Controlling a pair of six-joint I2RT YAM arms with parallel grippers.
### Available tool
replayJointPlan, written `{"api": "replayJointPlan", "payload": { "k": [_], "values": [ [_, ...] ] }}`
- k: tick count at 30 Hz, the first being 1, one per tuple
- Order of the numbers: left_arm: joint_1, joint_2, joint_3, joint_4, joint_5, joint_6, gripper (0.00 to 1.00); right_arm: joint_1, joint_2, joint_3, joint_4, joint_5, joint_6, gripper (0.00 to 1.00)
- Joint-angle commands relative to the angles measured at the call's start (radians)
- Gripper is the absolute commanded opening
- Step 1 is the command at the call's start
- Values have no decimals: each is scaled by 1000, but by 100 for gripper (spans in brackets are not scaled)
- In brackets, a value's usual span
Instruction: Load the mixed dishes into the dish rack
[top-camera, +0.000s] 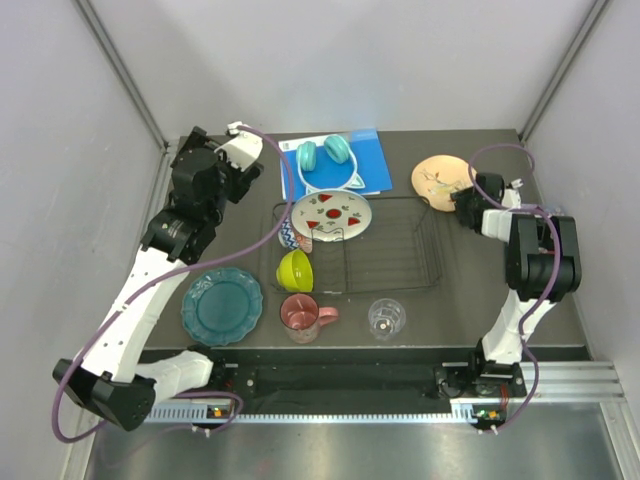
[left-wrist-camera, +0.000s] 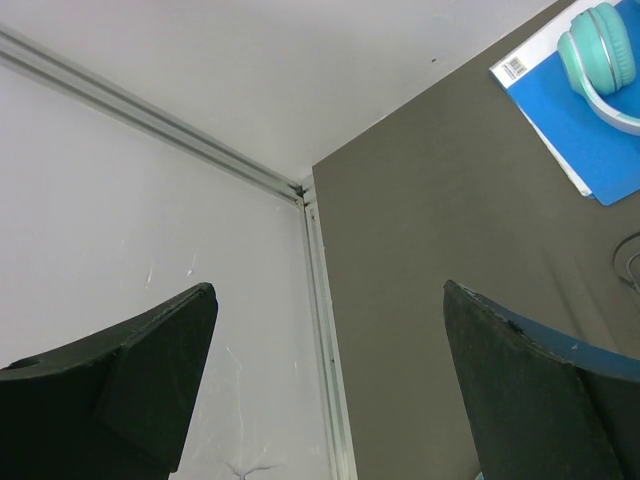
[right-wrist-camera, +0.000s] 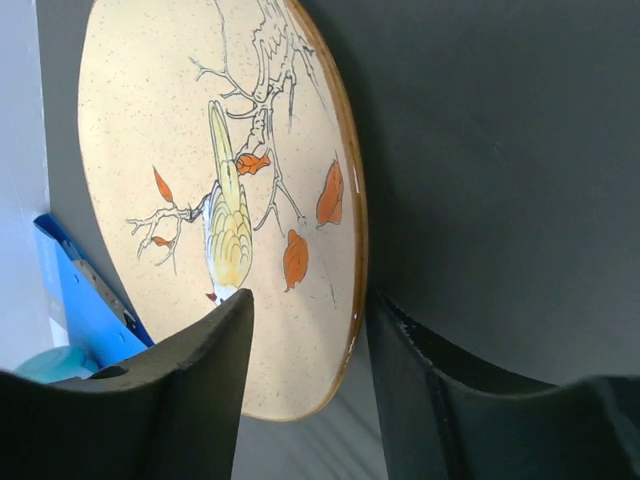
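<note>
My right gripper straddles the near rim of the cream-orange floral plate at the back right, one finger over its face, the other beside its edge, jaws partly open. The black wire dish rack sits mid-table, with the watermelon plate resting over its far-left corner. The small patterned bowl and lime-green bowl stand at the rack's left edge. In front lie the teal plate, pink mug and clear glass. My left gripper hangs open and empty near the back-left corner.
Teal headphones lie on a blue book behind the rack. Grey walls close the table on the left, back and right. A metal rail runs along the left wall's foot.
</note>
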Motion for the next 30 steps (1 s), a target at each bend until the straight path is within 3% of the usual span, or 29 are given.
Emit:
{"api": "replayJointPlan", "payload": {
  "k": [1,5,8,9,11,21,30],
  "values": [
    [11,-26,-8,40,12,-7,99,-11,15,-33,37,17,7,47],
    [12,-34,-17,40,12,-10,99,-13,14,-55,49,19,9,40],
    [17,-43,-31,40,15,-10,99,-13,14,-64,65,20,4,21],
    [18,-46,-32,43,15,-10,99,-14,12,-64,65,22,1,10],
    [20,-54,-45,45,15,-12,99,-14,11,-62,63,30,-14,1],
    [29,-123,-178,4,21,-51,99,-14,-156,-43,33,63,-177,0],
    [31,-146,-186,-93,38,-146,99,-4,-382,170,-139,120,-481,0]
  ]
}}
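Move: The bird plate's middle lies about 6 cm ahead and 5 cm left of the right hand, some 1 cm lower, its near right rim between the half-open fingers. From that hand the dish rack's middle is roughly 28 cm left and 10 cm back, the books 21 cm right and 9 cm back. From the high left hand, the teal plate lies some 34 cm below, 12 cm back and 5 cm left; the mug 14 cm back, 15 cm right, 32 cm below. Sinking just a centimetre, the right hand shuts its half-open fingers on the bird plate's near right rim, pinching it, then lifts about 7 cm from there while drawing back and a little right, rolling some 15 degrees so its left side drops. The left hand, wide open, descends about 7 cm and eases back towards the teal plate, tipping slightly down. ##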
